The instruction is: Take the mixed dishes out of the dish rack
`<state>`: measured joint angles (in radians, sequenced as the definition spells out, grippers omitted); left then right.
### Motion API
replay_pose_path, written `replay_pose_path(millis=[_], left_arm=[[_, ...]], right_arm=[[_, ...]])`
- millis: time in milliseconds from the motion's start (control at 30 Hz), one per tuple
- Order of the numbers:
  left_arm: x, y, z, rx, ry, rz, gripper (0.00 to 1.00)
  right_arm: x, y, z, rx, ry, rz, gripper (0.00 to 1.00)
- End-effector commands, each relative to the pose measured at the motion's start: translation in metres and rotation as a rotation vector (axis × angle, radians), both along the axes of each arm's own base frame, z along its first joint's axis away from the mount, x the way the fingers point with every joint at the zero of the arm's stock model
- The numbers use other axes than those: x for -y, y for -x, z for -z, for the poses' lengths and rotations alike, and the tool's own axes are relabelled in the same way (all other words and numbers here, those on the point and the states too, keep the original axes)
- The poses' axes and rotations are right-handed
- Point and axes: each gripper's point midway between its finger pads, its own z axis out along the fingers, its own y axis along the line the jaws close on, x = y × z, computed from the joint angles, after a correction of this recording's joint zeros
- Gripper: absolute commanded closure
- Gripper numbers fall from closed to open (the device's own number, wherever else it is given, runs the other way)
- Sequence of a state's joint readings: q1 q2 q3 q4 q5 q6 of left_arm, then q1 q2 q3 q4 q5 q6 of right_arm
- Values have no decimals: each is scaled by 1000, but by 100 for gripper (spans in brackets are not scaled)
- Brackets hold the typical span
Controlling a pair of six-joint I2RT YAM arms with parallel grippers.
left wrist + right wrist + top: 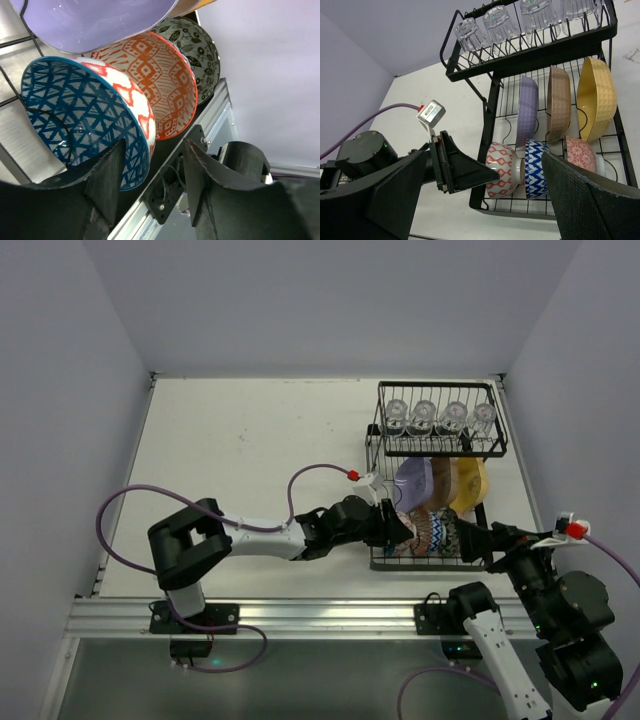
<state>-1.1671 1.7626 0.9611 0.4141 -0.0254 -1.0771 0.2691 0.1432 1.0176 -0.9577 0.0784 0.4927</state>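
Note:
The black wire dish rack [378, 430] holds clear glasses [495, 25] on its upper shelf. Lavender [526, 110], brown [558, 102] and yellow [596, 97] bowls stand on edge below. Three patterned bowls stand in the front row. My left gripper [152, 165] straddles the rim of the leftmost bowl [75, 110], which is blue inside and red and white outside [505, 170]. One finger is inside it; the other stands clear of its outer wall. My right gripper [482, 195] is wide open in front of the rack, holding nothing.
Behind the first bowl sit an orange-lined bowl [160, 75] and a dark floral one [195, 45]. The table's aluminium front rail [215, 115] runs just below the rack. The right arm [520, 560] is close beside the rack's front right corner.

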Motion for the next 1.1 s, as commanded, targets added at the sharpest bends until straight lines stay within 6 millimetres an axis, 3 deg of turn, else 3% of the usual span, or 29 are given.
replay_pose_path(millis=[0, 133, 267, 400, 567, 633, 1067], left_arm=[[11, -10, -22, 31, 98, -18, 51], [9, -11, -20, 13, 131, -13, 65], [10, -8, -19, 5, 150, 8, 71], [12, -5, -15, -11, 156, 21, 86], [11, -6, -11, -22, 164, 13, 92], [10, -7, -9, -27, 160, 2, 99], [10, -4, -19, -57, 313, 26, 100]], right_arm=[[-7, 5, -7, 26, 12, -55, 1], [-11, 5, -7, 26, 4, -73, 1], [-12, 4, -7, 30, -2, -74, 1], [-12, 4, -7, 32, -10, -75, 1], [-16, 6, -9, 43, -17, -101, 1], [-17, 8, -9, 52, -14, -106, 1], [-20, 13, -16, 87, -22, -129, 1]])
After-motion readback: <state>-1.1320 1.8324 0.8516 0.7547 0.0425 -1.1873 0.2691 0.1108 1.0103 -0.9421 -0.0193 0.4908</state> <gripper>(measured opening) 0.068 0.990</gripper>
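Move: In the rack, the bowl with the blue inside has its rim already between the left hand's open fingers; its middle lies about 3 cm ahead of that hand and 5 cm below. The blue-and-white bowl stands some 6 cm to the right of the first bowl, level with it; the purple dish is roughly 13 cm ahead of the left hand and 3 cm right. From the right hand the first bowl lies about 11 cm ahead, 9 cm left and 24 cm below. Closing from about half open until the pads pinch the bowl's near upper rim, one finger inside the blue hollow and one against the red-and-white outside, the left hand stays in place within 1 cm. Its right-pointing fingers tilt up towards level by some 10 degrees, mostly once closed. The open, empty right hand eases about 1.5 cm left and slightly back. ##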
